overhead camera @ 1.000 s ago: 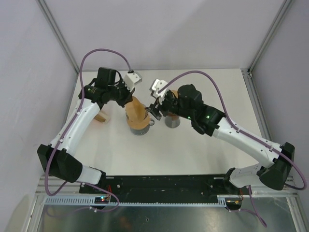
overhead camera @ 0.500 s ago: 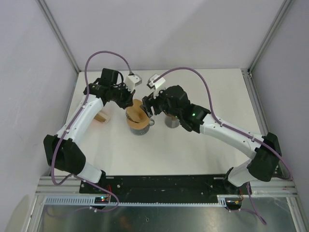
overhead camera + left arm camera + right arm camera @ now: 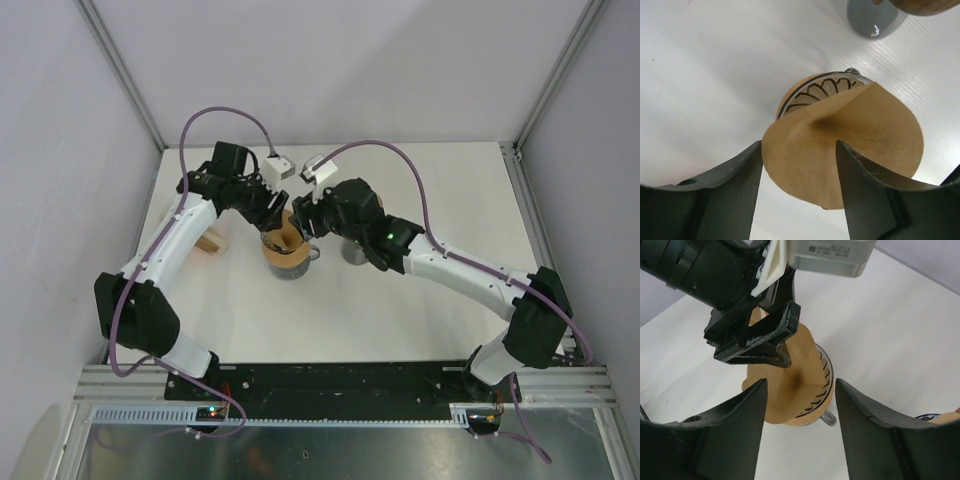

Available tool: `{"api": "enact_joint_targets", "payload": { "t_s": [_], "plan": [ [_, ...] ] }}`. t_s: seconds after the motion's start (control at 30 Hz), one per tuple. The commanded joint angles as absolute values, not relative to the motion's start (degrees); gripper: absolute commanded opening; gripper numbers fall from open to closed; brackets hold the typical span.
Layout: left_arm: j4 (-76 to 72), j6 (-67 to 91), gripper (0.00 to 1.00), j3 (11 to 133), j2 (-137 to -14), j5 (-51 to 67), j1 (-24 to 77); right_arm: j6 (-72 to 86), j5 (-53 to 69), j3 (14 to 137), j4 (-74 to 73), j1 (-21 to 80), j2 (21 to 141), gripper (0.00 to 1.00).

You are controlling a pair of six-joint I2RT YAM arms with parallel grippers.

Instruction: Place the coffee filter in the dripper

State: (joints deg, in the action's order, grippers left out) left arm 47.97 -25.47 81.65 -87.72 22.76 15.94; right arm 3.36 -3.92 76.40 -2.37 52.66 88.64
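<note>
The brown paper coffee filter [image 3: 855,145] sits crooked in the glass dripper [image 3: 807,95], its tip down in the ribbed cone and one broad flap hanging over the near rim. My left gripper [image 3: 799,175] hangs just above it, open, with the flap showing in the gap between the fingers. My right gripper [image 3: 801,415] hovers open over the same dripper [image 3: 825,382] and filter [image 3: 785,390], gripping nothing. From above, the two grippers [image 3: 274,214] [image 3: 306,224] flank the filter [image 3: 284,240] from left and right.
A grey cup [image 3: 355,250] with a wooden piece on it stands just right of the dripper, under the right arm. A small brown item [image 3: 210,243] lies left of the dripper beside the left arm. Metal frame posts rise at the table's back corners.
My left gripper went from shut to open, releasing the filter, which now rests lower in the dripper. The right arm swung left, closer over the dripper.
</note>
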Motion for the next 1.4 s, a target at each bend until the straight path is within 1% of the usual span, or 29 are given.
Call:
{"api": "enact_joint_targets", "payload": {
  "t_s": [0.0,0.1,0.23,0.27,0.43,0.63,0.67,0.87,1.0,1.13,1.37],
  "plan": [
    [47.69,-24.97,0.68,85.04,-85.20,25.05,15.02,2.53,-4.94,79.45,-0.56,54.04,90.57,0.58],
    [47.68,-24.96,0.77,85.22,-85.47,26.24,14.14,2.41,-5.00,81.69,-3.48,54.61,92.26,0.53],
    [47.68,-24.22,0.95,85.59,-85.71,29.35,11.27,2.32,-5.12,84.84,-6.80,55.09,94.60,0.41],
    [47.66,-24.07,0.97,85.73,-85.66,29.97,10.29,2.21,-5.11,85.40,-7.31,55.23,95.11,0.37],
    [47.52,-24.17,1.00,85.92,-84.62,29.98,7.24,2.33,-5.78,88.32,-10.95,55.28,97.95,0.25],
    [46.14,-24.57,1.00,84.10,-82.83,28.56,4.86,1.37,-8.66,93.47,-16.11,55.33,102.85,0.04],
    [45.83,-24.59,0.99,83.71,-82.55,28.48,4.50,0.99,-9.29,94.94,-17.46,55.35,104.25,0.02],
    [44.23,-25.36,1.00,79.14,-80.17,27.27,2.46,-1.11,-7.53,106.28,-29.62,56.05,114.58,0.00],
    [42.61,-25.12,1.00,75.95,-78.55,25.73,0.75,-2.45,-8.16,112.37,-34.77,57.08,118.86,0.00],
    [40.73,-24.12,1.00,73.26,-77.37,26.45,-2.29,-2.37,-7.71,114.32,-35.92,57.22,121.39,0.00],
    [40.06,-23.83,1.00,70.93,-75.78,27.90,-2.93,-0.37,-8.04,115.65,-37.47,56.60,125.68,0.00]
  ]
}}
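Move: The coffee filter stands loosely in the near-left dripper. Its middle lies about 5 cm left of the right hand, 1 cm ahead and some 12 cm below. From the left hand, which has already let go of the paper, the filter is about 4 cm right, 1 cm back and 5 cm below; the filter box lies roughly 15 cm left, 5 cm ahead and 17 cm below that hand. The second dripper stands some 12 cm right of the right hand, 6 cm ahead and 12 cm lower. The right hand drifts left while shutting its half-open fingers, then drives down into the mouth of the coffee filter, about 12 cm down and 8 cm left in all, its wrist tipping the fingers some 25 degrees more steeply downward, until the closed tips touch the paper inside near the dripper's left rim. To make room, the left hand finishes opening wide, first rises about 3 cm clear of the paper, then swings off about 11 cm to the left towards the filter box, turning some 15 degrees counter-clockwise and sinking back to just under its starting height. ##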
